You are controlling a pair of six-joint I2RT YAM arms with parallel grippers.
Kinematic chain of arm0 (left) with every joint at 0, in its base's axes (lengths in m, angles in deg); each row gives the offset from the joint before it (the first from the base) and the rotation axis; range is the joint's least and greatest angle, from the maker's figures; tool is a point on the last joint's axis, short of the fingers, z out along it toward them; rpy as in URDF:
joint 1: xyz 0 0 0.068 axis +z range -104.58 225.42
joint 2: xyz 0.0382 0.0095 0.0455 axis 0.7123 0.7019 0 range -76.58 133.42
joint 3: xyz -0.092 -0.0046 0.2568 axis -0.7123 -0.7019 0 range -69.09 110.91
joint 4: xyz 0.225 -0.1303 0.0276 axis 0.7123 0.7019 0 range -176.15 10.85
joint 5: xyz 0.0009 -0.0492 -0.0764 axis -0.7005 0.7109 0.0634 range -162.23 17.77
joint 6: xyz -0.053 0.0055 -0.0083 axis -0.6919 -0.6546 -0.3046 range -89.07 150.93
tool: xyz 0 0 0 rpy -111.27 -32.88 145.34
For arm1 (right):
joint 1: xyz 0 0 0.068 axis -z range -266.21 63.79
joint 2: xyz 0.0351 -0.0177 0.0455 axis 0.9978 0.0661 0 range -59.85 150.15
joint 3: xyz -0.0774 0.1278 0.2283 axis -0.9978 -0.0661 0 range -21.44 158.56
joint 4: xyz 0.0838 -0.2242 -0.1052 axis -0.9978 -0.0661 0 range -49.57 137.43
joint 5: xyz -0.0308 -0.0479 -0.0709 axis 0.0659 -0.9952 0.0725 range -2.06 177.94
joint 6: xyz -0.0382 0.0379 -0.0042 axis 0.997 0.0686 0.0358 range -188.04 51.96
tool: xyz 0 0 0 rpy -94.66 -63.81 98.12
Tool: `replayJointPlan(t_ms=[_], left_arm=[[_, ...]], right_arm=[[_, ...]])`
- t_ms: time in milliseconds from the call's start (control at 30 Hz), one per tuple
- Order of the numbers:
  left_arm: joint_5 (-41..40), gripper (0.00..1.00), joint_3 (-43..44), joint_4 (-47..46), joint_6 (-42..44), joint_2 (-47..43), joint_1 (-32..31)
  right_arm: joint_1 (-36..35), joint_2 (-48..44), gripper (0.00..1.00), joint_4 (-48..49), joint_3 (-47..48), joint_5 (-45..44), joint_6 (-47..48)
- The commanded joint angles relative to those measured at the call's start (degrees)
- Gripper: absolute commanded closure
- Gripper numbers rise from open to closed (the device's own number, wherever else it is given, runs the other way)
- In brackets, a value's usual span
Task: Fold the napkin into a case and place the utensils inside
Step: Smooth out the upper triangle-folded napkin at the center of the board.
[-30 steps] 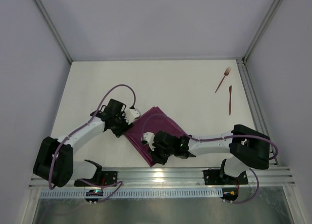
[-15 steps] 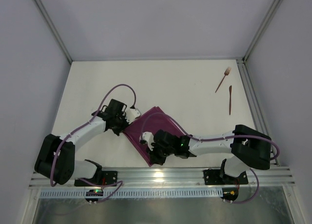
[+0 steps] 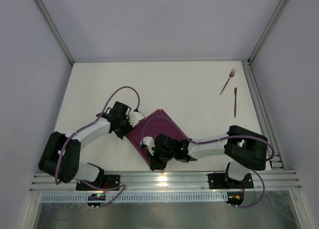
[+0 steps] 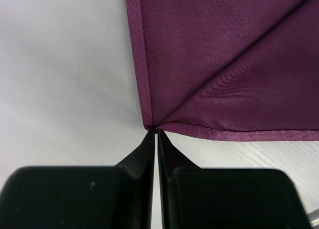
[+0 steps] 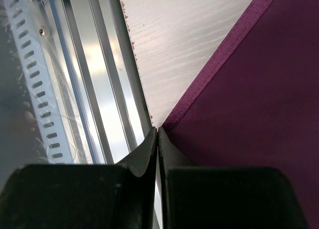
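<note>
The plum-purple napkin (image 3: 158, 134) lies flat as a diamond between the two arms. My left gripper (image 3: 128, 132) is shut on its left corner. In the left wrist view the fingertips (image 4: 156, 131) pinch that corner, and a crease runs across the cloth (image 4: 229, 64). My right gripper (image 3: 153, 164) is shut on the napkin's near corner by the table edge, and the cloth (image 5: 259, 89) spreads away from its closed tips (image 5: 158, 129). The copper-brown fork (image 3: 228, 81) and knife (image 3: 235, 102) lie apart at the far right. No folded case shows.
A metal rail (image 3: 164, 180) runs along the near table edge, right beside the right gripper's tips, where it shows as bright rails (image 5: 94, 79). White walls with metal frame posts (image 3: 258, 102) enclose the table on three sides.
The left gripper's jaws closed on the napkin's left corner. The right arm slid slightly left and toward the near edge, still shut on its corner.
</note>
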Motion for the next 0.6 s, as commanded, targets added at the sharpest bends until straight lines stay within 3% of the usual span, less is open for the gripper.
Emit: replayJointPlan(t_ms=[0,200,267,333,467,567], left_arm=[[-0.8,0.97,-0.1,-2.6,-0.9,0.6,0.0],[-1.1,0.96,0.1,-3.0,-0.9,1.1,0.0],[-1.1,0.96,0.1,-3.0,-0.9,1.2,0.0],[-1.2,0.93,0.1,-2.8,-0.9,1.1,0.0],[-1.2,0.81,0.8,-1.1,-0.5,-0.4,0.0],[-1.5,0.75,1.3,-0.4,-0.3,-2.3,0.0]], right_arm=[[-0.2,0.8,0.97,2.8,-0.4,0.1,-0.3],[-0.2,0.6,0.94,2.1,-0.2,0.2,-0.2],[-0.2,-0.3,0.88,1.0,-0.1,-0.2,0.2],[-0.2,-1.1,0.77,-0.3,0.2,-0.5,0.4],[-0.2,-5.0,0.65,-3.1,1.8,-0.3,0.9],[-0.2,-7.7,0.63,-3.4,2.9,0.0,1.0]])
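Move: The left fingers already hold the napkin's left corner, and the right fingers its near corner, both practically at the hand point. From the left gripper, the napkin's far corner lies about 11 cm ahead and 15 cm right, at board height. From the right gripper, that far corner is some 25 cm ahead and 4 cm left, the napkin's right corner about 13 cm ahead and 17 cm right, and the metal rail runs roughly 4 cm straight behind, all about level. Let both corners go where they lie. Hold the left gripper in place, low over the board, and part its fingers about a quarter of the way to free the left corner. Keep the right gripper still too while its fingers start to open to about a third, then raise it some 1.5 cm straight up off the near corner, without turning either wrist. ##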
